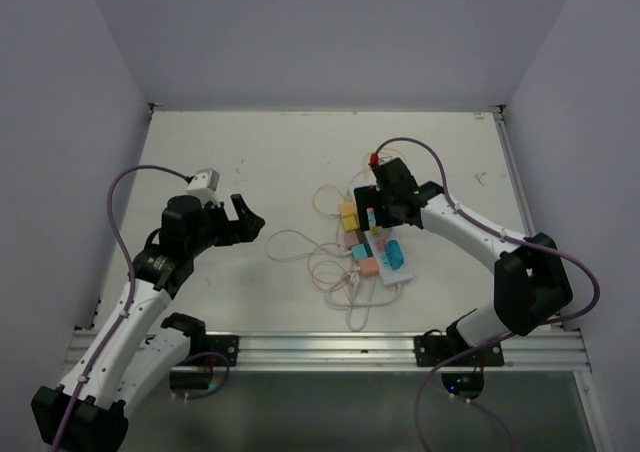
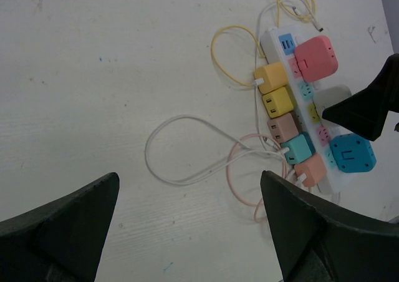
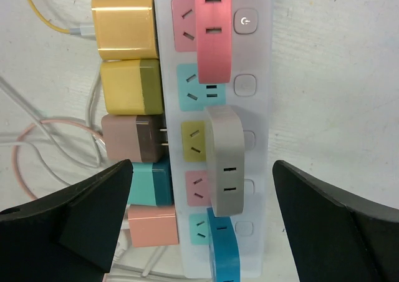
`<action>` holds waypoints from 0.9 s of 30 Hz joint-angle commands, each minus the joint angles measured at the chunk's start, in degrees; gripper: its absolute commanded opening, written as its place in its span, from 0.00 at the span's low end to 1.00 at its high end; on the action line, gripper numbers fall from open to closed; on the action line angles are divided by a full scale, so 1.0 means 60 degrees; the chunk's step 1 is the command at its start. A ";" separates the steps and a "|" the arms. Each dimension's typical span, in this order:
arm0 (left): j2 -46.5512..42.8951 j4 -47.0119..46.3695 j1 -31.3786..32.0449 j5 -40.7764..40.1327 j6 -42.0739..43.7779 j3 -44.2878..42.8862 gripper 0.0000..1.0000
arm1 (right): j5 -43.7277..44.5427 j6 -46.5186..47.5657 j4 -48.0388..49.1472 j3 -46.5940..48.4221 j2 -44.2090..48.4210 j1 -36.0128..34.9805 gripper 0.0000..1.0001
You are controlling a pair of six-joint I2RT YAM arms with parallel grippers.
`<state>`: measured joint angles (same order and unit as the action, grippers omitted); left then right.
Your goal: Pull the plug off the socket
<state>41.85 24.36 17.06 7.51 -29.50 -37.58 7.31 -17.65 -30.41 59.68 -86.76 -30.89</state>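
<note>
The socket (image 3: 259, 45) is a long white strip with pastel outlet faces; it also shows on the table as the socket (image 1: 400, 275) and the socket (image 2: 269, 38). Several cube plugs line its one side. The brown plug (image 3: 128, 138) stands slightly out, two metal prongs bared; it shows again as the brown plug (image 2: 283, 127). Pink, grey (image 3: 224, 160) and blue adapters sit on top. My right gripper (image 3: 202, 163) hangs open above the strip, fingers either side, holding nothing. My left gripper (image 2: 190, 175) is open over bare table, left of the strip.
Thin white, pink and yellow cords (image 2: 187, 145) loop on the table left of the strip. White walls close in the table at the back and sides. A metal rail (image 1: 330, 350) runs along the near edge. My right gripper (image 1: 385, 207) and left gripper (image 1: 248, 222) are apart.
</note>
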 commanded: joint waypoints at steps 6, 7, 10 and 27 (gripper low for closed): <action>0.0656 -0.1495 0.0116 0.0799 -0.1074 0.0213 1.00 | 0.0495 0.0144 -0.0190 -0.0161 0.0456 -0.0037 0.99; 0.0759 -0.1670 0.0203 0.0901 -0.1351 0.0301 0.99 | 0.0510 0.0144 -0.0175 -0.0220 0.0427 -0.0036 0.99; 0.1315 -0.2388 0.0626 0.0844 -0.1776 0.0390 0.98 | 0.0495 0.0100 -0.0015 -0.0542 0.0690 -0.0051 0.98; 0.5798 -0.5700 0.3909 -0.0709 -0.3214 -0.0445 0.96 | 0.0993 -0.0090 -0.0643 -0.1859 0.4512 -0.0036 0.99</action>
<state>75.70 -3.36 39.66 5.54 -47.16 -37.32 11.53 -17.61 -31.97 51.77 -63.75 -31.00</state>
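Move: Well to the left hand's right, some 23 cm over, about 3 cm ahead and 16 cm below, lies the brown plug on the strip's left side. The yellow plug is about 4 cm farther out than the brown one, and the teal plug about 4 cm nearer and 3 cm farther right. The right hand hovers over the strip, with the white plug about 4 cm under it, some 2 cm to its right and roughly level; the pink plug is about 7 cm ahead. Swinging rightward across the table, the open left hand travels about 15 cm and sinks some 8 cm towards the row of plugs on the strip's left side, turning clockwise and tipping its fingers farther down. The right hand, also open, first eases slightly back and down, then rises away from the strip to about 7 cm above its start, ending some 3 cm back and 3 cm to the right, fingertips tilting up. Neither hand takes hold of anything. ##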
